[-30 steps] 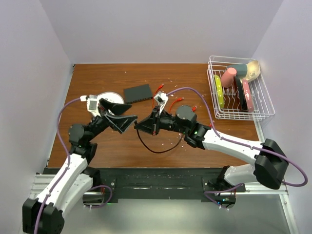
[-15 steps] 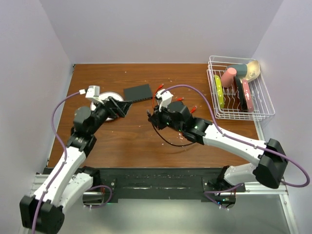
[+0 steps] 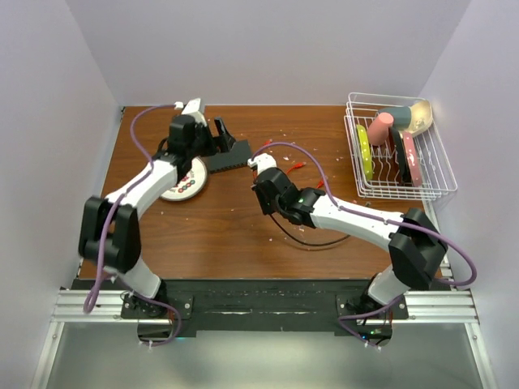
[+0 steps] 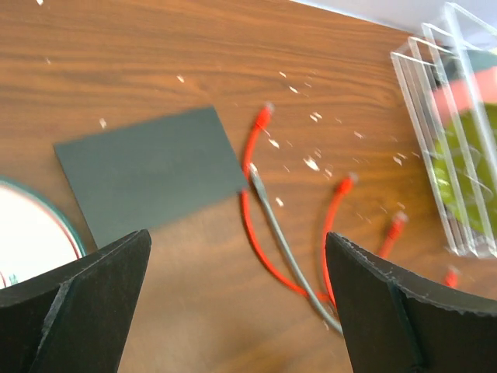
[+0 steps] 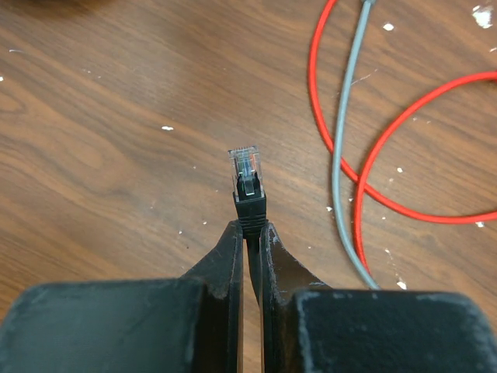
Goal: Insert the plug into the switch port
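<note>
The switch (image 3: 233, 156) is a flat matte-black box lying at the back of the wooden table; it also shows in the left wrist view (image 4: 151, 175). My left gripper (image 3: 222, 136) hovers just above and behind it, open and empty (image 4: 238, 241). My right gripper (image 3: 261, 185) is right of the switch and a little nearer. It is shut (image 5: 250, 229) on the plug (image 5: 247, 180), a clear-tipped connector with a black boot that sticks out past the fingertips. The plug's black cable (image 3: 302, 241) loops on the table beneath the right arm. The switch's sockets are visible along its front edge.
A round white plate with red dots (image 3: 185, 183) lies left of the switch. Loose red cables (image 4: 252, 225) and a grey cable (image 4: 283, 241) lie right of the switch, also in the right wrist view (image 5: 342, 155). A wire dish rack (image 3: 397, 146) with dishes stands at the back right.
My left arm has swung from the middle of the table to the back, over the switch, still open. My right gripper has carried the plug down and a little to the right.
</note>
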Action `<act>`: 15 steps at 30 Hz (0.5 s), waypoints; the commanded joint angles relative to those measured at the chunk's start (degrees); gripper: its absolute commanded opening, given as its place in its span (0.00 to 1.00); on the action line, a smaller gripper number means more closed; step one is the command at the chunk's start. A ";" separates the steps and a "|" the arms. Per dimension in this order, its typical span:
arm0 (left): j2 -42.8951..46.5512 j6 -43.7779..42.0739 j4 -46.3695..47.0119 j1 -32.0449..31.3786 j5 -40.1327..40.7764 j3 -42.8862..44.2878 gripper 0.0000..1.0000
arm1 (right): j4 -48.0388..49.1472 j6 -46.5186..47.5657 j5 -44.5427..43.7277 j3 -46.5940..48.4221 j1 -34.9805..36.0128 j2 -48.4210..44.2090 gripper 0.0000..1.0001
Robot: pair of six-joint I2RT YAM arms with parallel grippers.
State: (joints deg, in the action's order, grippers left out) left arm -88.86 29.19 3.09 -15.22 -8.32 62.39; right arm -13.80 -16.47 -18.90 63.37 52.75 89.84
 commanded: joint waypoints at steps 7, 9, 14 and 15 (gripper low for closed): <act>-29.04 -9.40 -9.66 -1.04 7.08 31.42 1.00 | 0.36 -1.81 8.25 3.69 -2.65 2.70 0.00; -33.29 -10.38 -13.35 -0.95 7.35 37.07 1.00 | 0.27 -1.90 8.70 3.69 -2.92 3.06 0.00; -42.88 -13.19 -16.01 -0.77 7.35 50.01 1.00 | -0.43 -1.81 9.93 3.69 -3.27 3.32 0.00; -44.02 -13.37 -16.97 -0.42 6.65 51.50 1.00 | -0.44 -1.73 9.93 3.25 -3.36 3.23 0.00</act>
State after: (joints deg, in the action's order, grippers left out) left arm -129.86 19.70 -10.39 -15.90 -2.15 106.04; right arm -14.13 -18.00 -10.72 64.71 49.80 93.51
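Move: The switch lies low beneath the left hand, about 6 cm ahead, 1 cm to its left and 17 cm below. The plate is some 13 cm left and 2 cm back of that hand; the nearest red plug is about 11 cm ahead and 12 cm to its right, both on the table 18 cm down. From the right hand, which holds the black cable's plug, the switch is about 21 cm ahead, 10 cm left and 12 cm lower. The switch is passed over by the wide-open left hand, which sweeps quickly forward about 15 cm while sinking some 9 cm, ending low beyond its back edge without touching it; on the way the hand rolls about 15 degrees, its left side rising. The right hand keeps its pinch on the plug, sinking about 2 cm and tipping slightly downwards. ##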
